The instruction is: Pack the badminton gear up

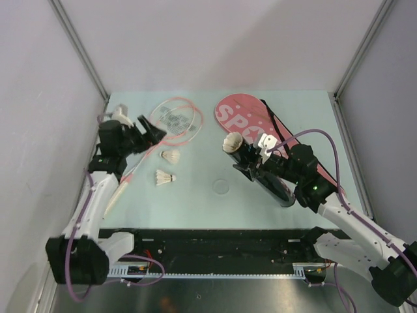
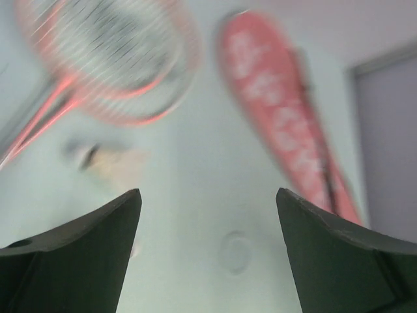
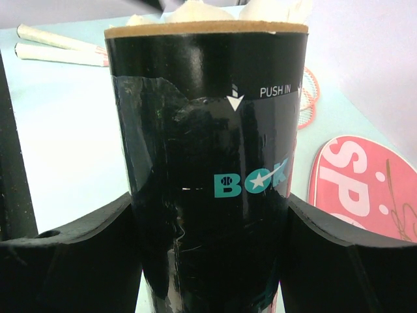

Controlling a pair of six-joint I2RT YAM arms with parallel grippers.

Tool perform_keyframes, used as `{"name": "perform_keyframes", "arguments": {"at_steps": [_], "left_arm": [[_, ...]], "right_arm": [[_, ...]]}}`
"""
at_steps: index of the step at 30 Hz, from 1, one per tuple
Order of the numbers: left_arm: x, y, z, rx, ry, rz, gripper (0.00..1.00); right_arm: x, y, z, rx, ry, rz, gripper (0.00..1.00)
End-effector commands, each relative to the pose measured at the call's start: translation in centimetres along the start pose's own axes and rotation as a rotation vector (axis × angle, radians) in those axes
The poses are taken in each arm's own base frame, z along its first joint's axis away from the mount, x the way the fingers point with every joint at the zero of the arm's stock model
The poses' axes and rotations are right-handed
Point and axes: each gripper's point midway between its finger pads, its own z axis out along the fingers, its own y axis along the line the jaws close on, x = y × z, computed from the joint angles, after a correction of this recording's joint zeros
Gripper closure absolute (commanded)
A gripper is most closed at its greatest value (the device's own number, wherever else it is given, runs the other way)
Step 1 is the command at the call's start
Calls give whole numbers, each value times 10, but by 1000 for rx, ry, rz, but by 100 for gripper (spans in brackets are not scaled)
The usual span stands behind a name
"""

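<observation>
Two pink-white rackets lie at the back left, their pale handles (image 1: 117,192) pointing toward the near left. My left gripper (image 1: 148,130) hovers open and empty over the rackets' throats. In the left wrist view the rackets are blurred. Two white shuttlecocks (image 1: 171,156) (image 1: 165,177) lie on the table beside the shafts. My right gripper (image 1: 251,160) is shut on the black tube (image 1: 270,179), held tilted. White feathers of a third shuttlecock (image 1: 231,142) sit in its mouth. The right wrist view shows the tube (image 3: 208,176) between my fingers. The pink cover (image 1: 247,114) lies behind.
Grey walls and metal posts enclose the pale green table (image 1: 215,208) on three sides. A faint round mark (image 1: 221,186) is on the table's middle. A black rail (image 1: 215,244) runs along the near edge by the arm bases.
</observation>
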Motion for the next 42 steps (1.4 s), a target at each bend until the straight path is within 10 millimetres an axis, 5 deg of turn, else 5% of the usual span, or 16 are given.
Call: {"name": "perform_keyframes", "arguments": {"at_steps": [1, 4, 10, 16, 22, 25, 32, 34, 37, 40, 42], "left_arm": [[55, 98, -3, -366, 92, -81, 9], [79, 128, -4, -478, 112, -141, 12], [119, 143, 10, -473, 208, -225, 19], [126, 144, 28, -426, 242, -235, 47], [152, 138, 30, -395, 313, -288, 54], [166, 137, 26, -397, 343, -334, 65], [161, 118, 19, -339, 318, -345, 77], [155, 106, 22, -294, 321, -323, 100], [125, 64, 25, -154, 281, -243, 100], [75, -35, 12, 120, 183, 1, 100], [43, -90, -14, 269, 78, 164, 100]], "right_arm": [[-32, -1, -8, 6, -89, -64, 100], [-31, -1, -9, 4, -86, -64, 100], [-32, 3, -9, -10, -90, -62, 100], [-35, 5, -10, -15, -101, -64, 100], [-36, 5, -10, -16, -102, -66, 100], [-36, 6, -10, -18, -103, -64, 100], [-36, 7, -10, -18, -100, -62, 100], [-35, 9, -9, -22, -97, -60, 100], [-33, 8, -9, -21, -88, -65, 100], [-28, 9, -7, -24, -75, -71, 100], [-26, 10, -5, -33, -69, -75, 100]]}}
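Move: The nearer shuttlecock lies about 23 cm below the left hand, some 4 cm back and 2 cm to its left. The other shuttlecock is about 8 cm farther out than that one and 2 cm to its right; the racket heads lie some 16 cm ahead of the hand and 2 cm right. From the right hand, which holds the tube, the nearer shuttlecock is about 25 cm left, 2 cm ahead and 23 cm below. Left hand drops about 22 cm, tipping down, pinches the nearer shuttlecock's feathers, then lifts it 8 cm, heading right. ##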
